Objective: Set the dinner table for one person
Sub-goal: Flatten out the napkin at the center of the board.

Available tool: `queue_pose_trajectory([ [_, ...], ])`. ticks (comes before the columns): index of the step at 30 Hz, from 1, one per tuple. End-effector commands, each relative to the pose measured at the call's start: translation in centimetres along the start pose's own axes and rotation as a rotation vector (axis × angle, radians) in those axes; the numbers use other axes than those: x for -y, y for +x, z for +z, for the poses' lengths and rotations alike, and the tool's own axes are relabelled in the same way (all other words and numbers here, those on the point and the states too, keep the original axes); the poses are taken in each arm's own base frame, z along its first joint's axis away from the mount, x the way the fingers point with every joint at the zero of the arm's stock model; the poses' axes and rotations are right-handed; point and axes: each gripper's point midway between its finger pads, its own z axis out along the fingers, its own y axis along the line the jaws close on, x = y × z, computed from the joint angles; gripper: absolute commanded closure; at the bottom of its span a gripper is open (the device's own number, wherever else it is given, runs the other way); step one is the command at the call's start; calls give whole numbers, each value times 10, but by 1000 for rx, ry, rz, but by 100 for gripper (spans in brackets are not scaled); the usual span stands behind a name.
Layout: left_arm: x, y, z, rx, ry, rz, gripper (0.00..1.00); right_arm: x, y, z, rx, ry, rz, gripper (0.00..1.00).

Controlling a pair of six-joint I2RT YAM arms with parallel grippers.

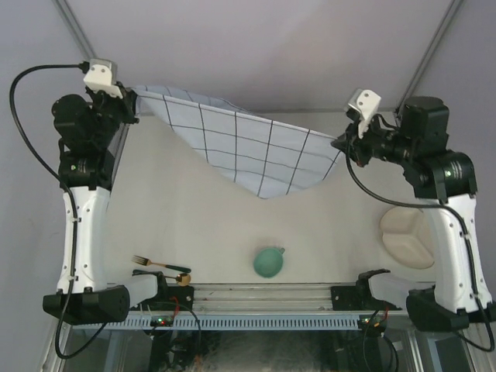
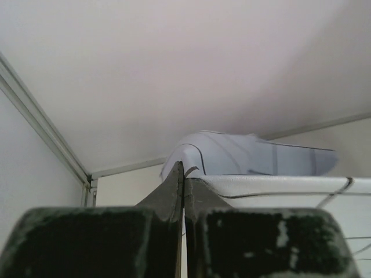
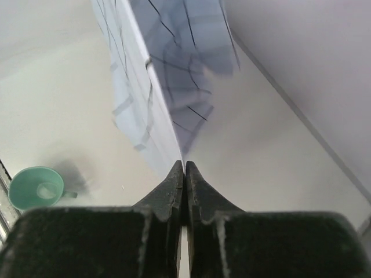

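Observation:
A pale-blue cloth with dark grid lines hangs in a sag above the far half of the cream-white dinner table. My left gripper is shut on its left corner and my right gripper is shut on its right corner, both raised off the table. In the left wrist view the gripper pinches the cloth edge between closed jaws. From the right wrist, the gripper likewise holds a cloth corner, the sheet hanging away from it.
A green cup stands near the table's front middle, also seen in the right wrist view as the cup. A fork lies at the front left. A white divided plate sits at the right edge.

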Motion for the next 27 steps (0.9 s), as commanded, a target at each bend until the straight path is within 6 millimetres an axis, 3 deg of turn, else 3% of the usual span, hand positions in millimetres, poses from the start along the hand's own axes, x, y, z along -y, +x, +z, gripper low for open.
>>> queue_pose_trajectory([
  [1,-11,-63,-13,126,-55,-83,100,7,30,-30,-75,166,90,100],
  [3,0,-83,-30,178,-33,-76,99,4,30,-44,-54,213,90,100],
  [6,12,-96,-48,217,-10,-61,100,5,28,-52,-21,242,100,100],
  [9,17,-90,-59,207,-7,-48,100,7,25,-49,-13,230,118,100],
  [16,20,-49,-68,130,-12,-2,100,28,21,-40,-4,264,148,100],
  [22,34,5,-36,3,48,-43,100,41,37,-15,-20,249,220,100],
  [27,66,46,22,-115,114,-2,100,78,52,3,-49,326,250,100],
])
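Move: Both closed grippers already hold the napkin, stretched in the air between them. The board's center lies about 31 cm right, 8 cm back and 38 cm below the left hand; from the right hand it is some 17 cm left, 3 cm ahead and 33 cm below. The green mug sits 17 cm back and 15 cm left of the right hand, the plate 10 cm back and 29 cm to its right. The fork lies about 28 cm back from the left hand, level with it sideways. Keep both grippers shut on the napkin and flick it: pull the left one back about 7 cm while raising it, then swing it forward and down, drifting right. Meanwhile ease the right one right and slightly back, then forward some 5 cm as it sinks, turning it clockwise almost 20 degrees. Both finish lower over the board. ##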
